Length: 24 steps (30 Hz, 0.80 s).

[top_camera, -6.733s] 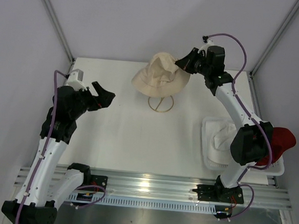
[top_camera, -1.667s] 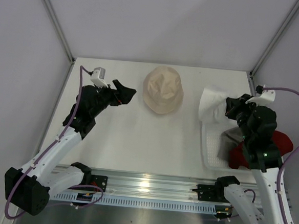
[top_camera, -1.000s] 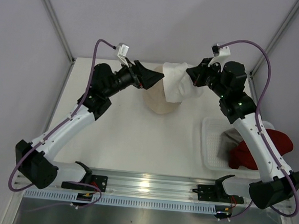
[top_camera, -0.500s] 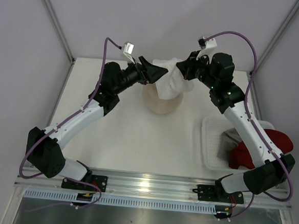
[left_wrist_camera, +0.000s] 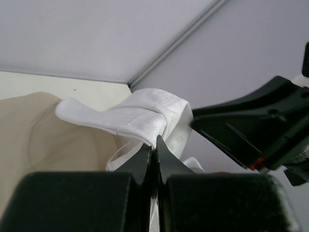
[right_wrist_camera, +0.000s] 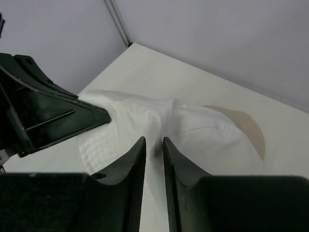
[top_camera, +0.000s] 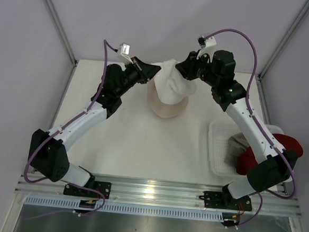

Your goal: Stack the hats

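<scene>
A white hat [top_camera: 172,86] lies draped over a beige hat [top_camera: 165,107] at the back middle of the table. My left gripper [top_camera: 156,69] comes in from the left and is shut on a fold of the white hat's brim [left_wrist_camera: 140,113]; its jaws [left_wrist_camera: 155,142] are pressed together on the cloth. From the right, my right gripper [top_camera: 183,69] hovers at the hat's far edge, its jaws [right_wrist_camera: 153,140] a narrow gap apart over the white crown [right_wrist_camera: 203,130]. A dark red hat [top_camera: 276,151] sits at the right.
A white mesh basket [top_camera: 215,152] stands at the right edge, with the red hat and a grey piece of cloth [top_camera: 239,139] in it. The enclosure's walls and frame posts rise close behind both grippers.
The white hat has come down onto the beige hat. My left gripper closed on its brim. My right gripper's jaws, shut on the hat before, have parted slightly.
</scene>
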Motion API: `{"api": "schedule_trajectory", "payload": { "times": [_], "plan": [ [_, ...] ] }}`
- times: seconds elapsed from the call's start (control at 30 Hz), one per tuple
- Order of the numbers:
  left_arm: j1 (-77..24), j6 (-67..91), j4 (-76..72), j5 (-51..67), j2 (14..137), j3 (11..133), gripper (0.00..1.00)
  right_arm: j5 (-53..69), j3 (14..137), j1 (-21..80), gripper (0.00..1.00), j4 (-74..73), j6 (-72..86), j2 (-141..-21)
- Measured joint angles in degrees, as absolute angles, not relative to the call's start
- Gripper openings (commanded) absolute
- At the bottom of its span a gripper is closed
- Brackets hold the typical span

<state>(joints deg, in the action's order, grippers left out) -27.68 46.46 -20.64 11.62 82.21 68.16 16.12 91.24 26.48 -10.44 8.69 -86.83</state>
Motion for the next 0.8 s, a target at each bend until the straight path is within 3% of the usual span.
{"api": "schedule_trajectory", "payload": {
  "times": [0.1,0.2,0.23,0.3,0.5,0.8],
  "plan": [
    [-25.8,47.7,-21.8,10.7,82.5,65.3,0.01,17.5,91.2,26.5,0.42,-10.2,9.4,-87.7],
    [-24.6,48.6,-22.9,10.8,84.8,63.6,0.01,16.9,91.2,26.6,0.72,-10.4,9.6,-88.6],
    [-24.3,49.1,-23.5,11.1,86.1,63.4,0.01,16.6,91.2,26.6,0.89,-10.6,9.6,-88.6],
    [-23.8,49.7,-25.4,11.9,88.3,62.4,0.01,15.4,91.2,26.6,0.99,-11.3,9.5,-88.7],
    [-23.0,50.1,-29.6,14.2,91.3,56.3,0.01,9.7,89.9,25.3,0.99,-13.0,10.7,-87.8],
    [-21.4,50.3,-32.6,14.3,93.2,52.8,0.01,9.7,74.7,12.3,1.0,-7.4,21.8,-82.8]
  ]
}}
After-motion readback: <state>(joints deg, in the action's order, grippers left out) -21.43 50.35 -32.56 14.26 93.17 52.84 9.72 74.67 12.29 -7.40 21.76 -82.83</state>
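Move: The beige hat on the wire stand, where the white hat is to land, has its middle about 15 cm below the left gripper, some 4 cm to its right and 2 cm farther out; from the right gripper it is roughly 17 cm down, 3 cm left and 1 cm out. The white hat hangs between both grippers, its middle some 6 cm right of the left gripper, 3 cm back and 6 cm down. Bring the left gripper down about 17 cm with a little forward and left, keeping the white hat's brim pinched and tipping the fingers some 15 degrees down, to draw the brim over the beige hat's left side. Meanwhile open the right fingers wide to let go of the white fabric, easing slightly down, then pull that gripper about 12 cm right and 9 cm down, turning it clockwise. ##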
